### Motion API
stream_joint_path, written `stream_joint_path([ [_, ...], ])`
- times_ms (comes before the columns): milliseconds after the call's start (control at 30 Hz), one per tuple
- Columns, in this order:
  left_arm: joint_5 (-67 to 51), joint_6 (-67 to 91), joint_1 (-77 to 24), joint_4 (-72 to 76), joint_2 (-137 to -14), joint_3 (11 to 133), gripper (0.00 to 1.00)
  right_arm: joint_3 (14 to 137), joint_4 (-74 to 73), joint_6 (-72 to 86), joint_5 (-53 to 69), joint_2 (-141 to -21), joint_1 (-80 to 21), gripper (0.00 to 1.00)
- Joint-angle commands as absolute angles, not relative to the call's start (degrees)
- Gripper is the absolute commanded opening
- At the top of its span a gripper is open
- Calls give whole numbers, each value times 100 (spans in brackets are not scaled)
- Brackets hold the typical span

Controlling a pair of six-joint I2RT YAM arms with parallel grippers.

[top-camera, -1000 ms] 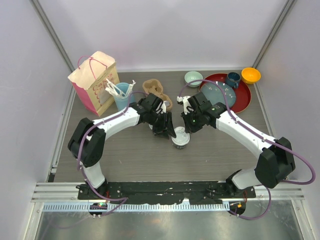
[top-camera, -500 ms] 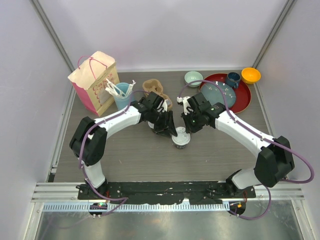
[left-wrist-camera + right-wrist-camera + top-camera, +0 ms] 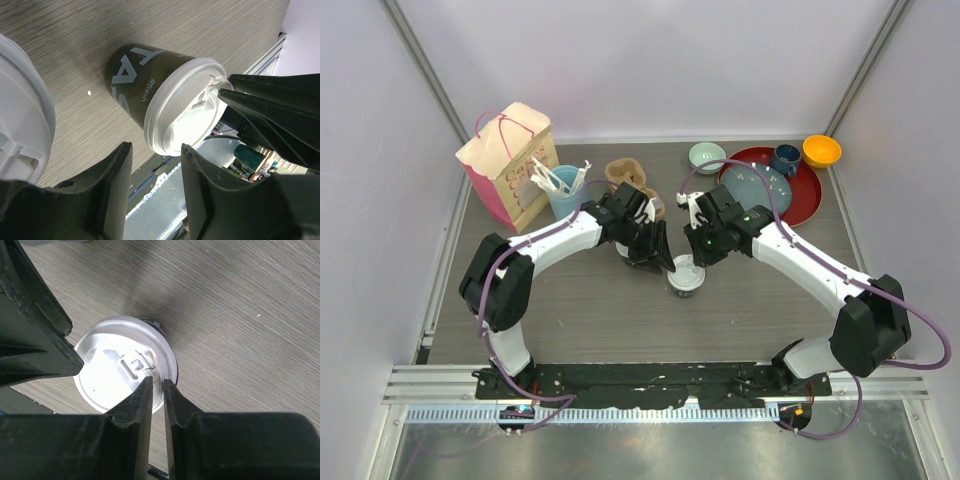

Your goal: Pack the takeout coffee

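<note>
One takeout coffee (image 3: 686, 277), a black paper cup with a white sip lid, stands on the wooden table between both arms. The right wrist view looks straight down on its lid (image 3: 122, 362). My right gripper (image 3: 157, 382) hangs over the lid's near rim, jaws parted by a narrow slit. In the left wrist view this cup (image 3: 165, 95) lies beyond my left gripper (image 3: 155, 150), which is open with nothing between its fingers. The right fingertips (image 3: 260, 95) touch the lid's edge there. A second white lid (image 3: 20, 110) fills the left edge, outside my left finger.
A pink and tan paper bag (image 3: 508, 160) stands at the back left, with a light-blue cup of white utensils (image 3: 563, 190) and a brown cardboard carrier (image 3: 628, 175) beside it. Back right are a pale bowl (image 3: 706, 156), a red tray (image 3: 800, 195), a dark-blue mug (image 3: 786, 158) and an orange bowl (image 3: 821, 150).
The right jaws, pressed together before, have parted a little. The cup has shifted slightly to the right. The left arm has barely moved.
</note>
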State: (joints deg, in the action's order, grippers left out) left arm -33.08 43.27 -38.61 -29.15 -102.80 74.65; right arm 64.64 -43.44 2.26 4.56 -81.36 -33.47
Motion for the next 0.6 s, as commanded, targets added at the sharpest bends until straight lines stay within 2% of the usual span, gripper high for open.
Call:
stream_joint_path([
  [0, -3437, 4333, -3850, -2883, -10274, 7620, 47, 6627, -4271, 281, 334, -7980, -3340, 23],
  [367, -3481, 4368, -3867, -2856, -10301, 7620, 47, 6759, -4342, 273, 176, -7884, -3340, 49],
  [500, -3481, 4377, -3876, -2848, -10309, 7638, 47, 6768, -4377, 343, 26, -7752, -3340, 62],
  [567, -3489, 4377, -3885, -2857, -10310, 7638, 47, 6733, -4386, 439, -165, -7682, -3331, 64],
])
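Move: The lidded coffee cup being capped lies about 3 cm left and 2 cm back of the right hand, its middle some 5 cm below the fingertips. A second lidded cup stands roughly 15 cm left and 3 cm ahead, and the cup carrier some 15 cm left and 17 cm ahead. From the left hand the first cup is about 6 cm to the right, 2 cm back and 5 cm lower. Right fingers spread wide at the lid's right rim, the hand easing up and right by under 1 cm. ##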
